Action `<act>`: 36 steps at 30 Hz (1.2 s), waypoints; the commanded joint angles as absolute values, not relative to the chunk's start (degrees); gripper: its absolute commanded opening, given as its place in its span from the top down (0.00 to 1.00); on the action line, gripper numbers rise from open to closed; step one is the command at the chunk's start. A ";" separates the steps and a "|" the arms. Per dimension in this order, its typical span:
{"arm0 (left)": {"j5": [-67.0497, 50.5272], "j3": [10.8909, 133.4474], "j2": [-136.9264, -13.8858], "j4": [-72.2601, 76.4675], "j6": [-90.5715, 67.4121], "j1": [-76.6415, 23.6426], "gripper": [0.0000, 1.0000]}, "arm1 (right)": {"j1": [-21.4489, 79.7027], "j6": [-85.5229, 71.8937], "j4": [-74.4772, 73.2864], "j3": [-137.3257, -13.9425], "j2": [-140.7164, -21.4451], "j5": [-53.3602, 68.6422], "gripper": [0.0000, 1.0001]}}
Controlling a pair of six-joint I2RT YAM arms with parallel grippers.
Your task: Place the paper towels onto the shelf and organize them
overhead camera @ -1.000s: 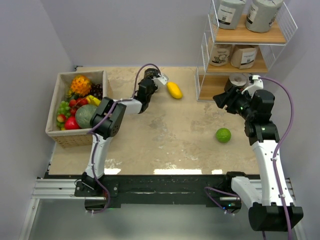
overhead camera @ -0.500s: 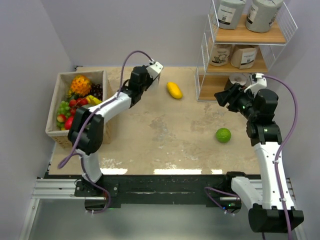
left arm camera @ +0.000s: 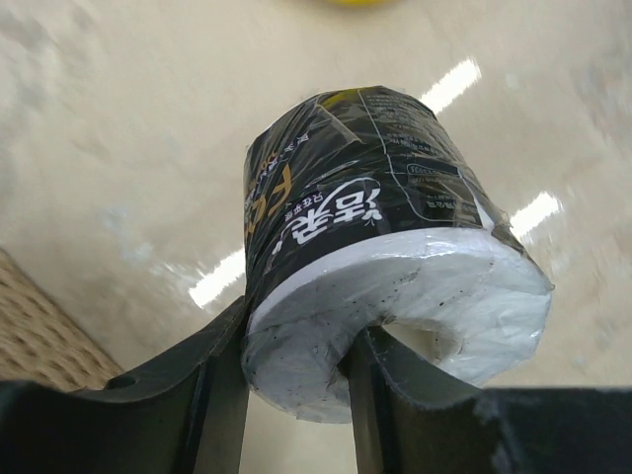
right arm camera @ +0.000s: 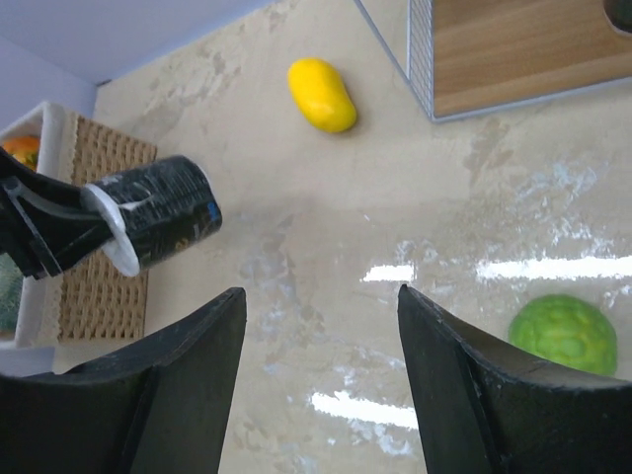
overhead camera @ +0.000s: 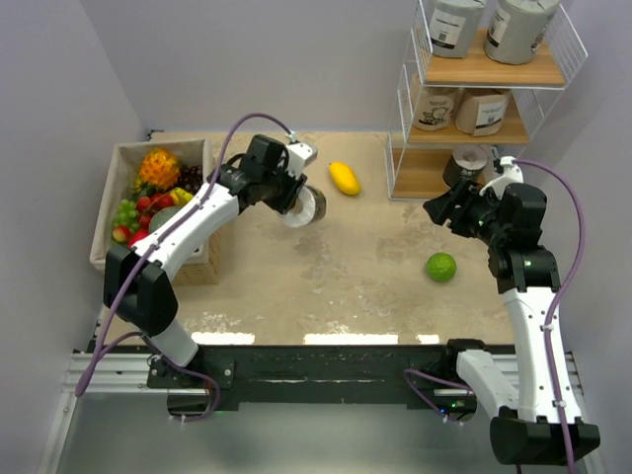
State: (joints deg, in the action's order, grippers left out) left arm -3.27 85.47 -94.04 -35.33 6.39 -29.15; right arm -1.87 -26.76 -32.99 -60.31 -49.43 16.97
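A black paper towel roll (left arm camera: 380, 212) with a white end hangs above the table, and my left gripper (left arm camera: 296, 360) is shut on its rim, one finger inside the core and one outside. From above, that roll (overhead camera: 308, 206) sits at the left gripper (overhead camera: 293, 198), left of table centre. The shelf (overhead camera: 480, 71) stands at the back right with two grey rolls (overhead camera: 456, 22) on top, two tan rolls (overhead camera: 434, 107) in the middle and a black roll (overhead camera: 466, 161) on the bottom board. My right gripper (overhead camera: 440, 209) stands open in front of the shelf, nothing between its fingers (right arm camera: 183, 375).
A yellow fruit (overhead camera: 344, 178) lies between the held roll and the shelf. A green fruit (overhead camera: 440, 267) sits near my right arm. A wicker box of fruit (overhead camera: 112, 267) stands at the left edge. The shelf's bottom board (right arm camera: 523, 49) shows in the right wrist view.
My left arm has swung out from the back of the table toward the middle with the black roll in its grip. The right gripper has drifted slightly nearer.
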 commanded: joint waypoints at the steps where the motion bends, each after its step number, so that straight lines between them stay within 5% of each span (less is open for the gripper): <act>1: -8.00 83.67 -93.94 -44.73 2.90 -29.79 0.78 | -1.58 -25.05 -37.18 -62.49 -48.34 16.00 0.33; 7: -8.88 84.11 -98.43 -49.57 3.08 -30.50 0.77 | -1.58 -24.52 -39.02 -61.96 -48.87 15.56 0.33; 16: -9.49 86.13 -101.33 -49.04 2.99 -30.59 0.63 | -1.58 -23.73 -40.96 -62.84 -50.18 15.38 0.32; 23: -8.62 89.91 -102.13 -48.69 2.55 -30.59 0.36 | -1.14 -25.22 -40.79 -60.03 -49.22 18.19 0.33; 28: -8.96 90.35 -100.99 -46.06 1.94 -30.50 0.34 | -0.44 -27.15 -39.64 -59.06 -50.18 18.81 0.33; 30: -9.23 91.14 -100.11 -45.27 1.50 -30.50 0.00 | 2.01 -28.82 -39.03 -59.15 -50.54 18.55 0.33; 36: -9.15 90.18 -94.76 -41.05 1.32 -30.41 0.00 | 12.28 -35.32 -34.37 -58.71 -53.08 13.10 0.33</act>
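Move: The left hand holds the dark-wrapped paper towel roll by its rim, tilted. The bare table spot for it lies roughly 8 cm back, straight in line sideways; there the roll's middle will be about 13 cm lower than the hand. The yellow mango is some 12 cm ahead and 11 cm to the right, the fruit basket's middle about 4 cm ahead and 32 cm to the left. From the right hand that spot is about 30 cm left, 2 cm ahead and 23 cm down. Down and back goes the left hand, about 8.5 cm lower and 6 cm nearer, tipping its fingers some 20 degrees further down to stand the roll on the table. It then opens wide, lets go of the rim and backs off up, forward and a little right. The empty right hand sinks about 4 cm, drawing back slightly, then swings 4 cm left towards the roll. ##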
